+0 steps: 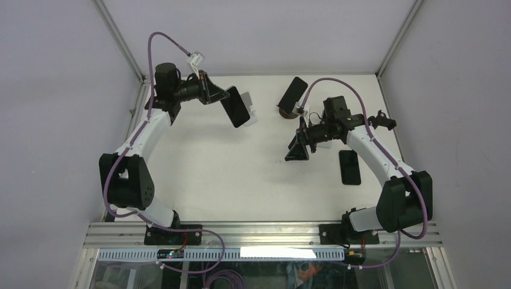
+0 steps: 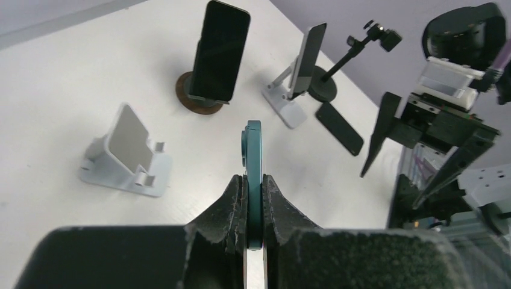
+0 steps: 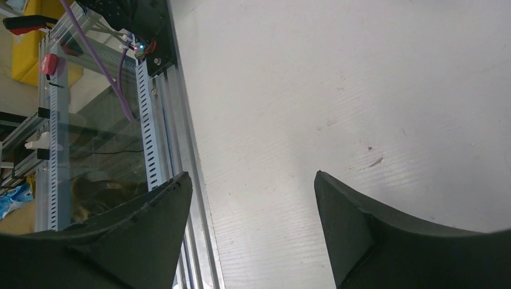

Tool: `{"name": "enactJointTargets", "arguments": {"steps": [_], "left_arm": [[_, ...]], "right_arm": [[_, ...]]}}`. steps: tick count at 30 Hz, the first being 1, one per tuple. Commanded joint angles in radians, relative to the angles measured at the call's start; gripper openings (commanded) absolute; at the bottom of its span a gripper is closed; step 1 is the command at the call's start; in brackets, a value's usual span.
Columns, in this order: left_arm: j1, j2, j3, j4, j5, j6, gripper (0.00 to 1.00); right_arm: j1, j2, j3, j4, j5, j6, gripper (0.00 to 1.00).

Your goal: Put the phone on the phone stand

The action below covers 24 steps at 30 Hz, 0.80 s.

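My left gripper (image 1: 224, 95) is shut on a teal-edged phone (image 1: 235, 107) and holds it edge-up above the table at the back left. In the left wrist view the phone (image 2: 253, 158) stands between the closed fingers (image 2: 232, 198). An empty white phone stand (image 2: 126, 153) sits on the table below and to its left; from above the stand (image 1: 253, 114) shows just right of the held phone. My right gripper (image 1: 297, 147) is open and empty at mid-table, over bare table (image 3: 301, 90).
A second phone leans on a round brown stand (image 1: 293, 94), also in the left wrist view (image 2: 218, 51). A third phone sits on a white folding stand (image 2: 301, 75). Another phone lies flat (image 1: 349, 167) at the right. A small black tripod mount (image 2: 355, 51) stands nearby.
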Motion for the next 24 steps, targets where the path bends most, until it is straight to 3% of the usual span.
{"name": "enactJointTargets", "arguments": {"steps": [1,16,24], "left_arm": [[0.009,0.094,0.21,-0.15,0.07,0.151,0.0],[-0.053,0.309,0.47,-0.266,-0.075,0.3,0.0],[-0.063,0.387,0.566,-0.267,-0.085,0.394,0.0]], "right_arm": [[0.0,-0.035,0.016,-0.014,0.029,-0.052,0.77],[0.0,-0.021,0.018,-0.02,0.04,-0.059,0.77],[0.001,-0.021,0.018,-0.021,0.038,-0.059,0.77]]}}
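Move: The phone is already in my left fingers. The empty silver stand is about 11 cm ahead of my left hand, 6 cm to its right and some 22 cm below. Its neighbour, the round-based stand that already carries a phone, stands about 13 cm ahead and 24 cm to the right, roughly 18 cm below. From my right hand the silver stand is some 28 cm ahead, 16 cm to the left and 14 cm lower. Still pinching the phone by its edge, I carry it with my left hand about 8 cm forward towards the empty silver stand, quickly at first and then slower. As I slow I also sink some 3 cm and edge a little to the right, tipping my fingers about 10 degrees further down. ##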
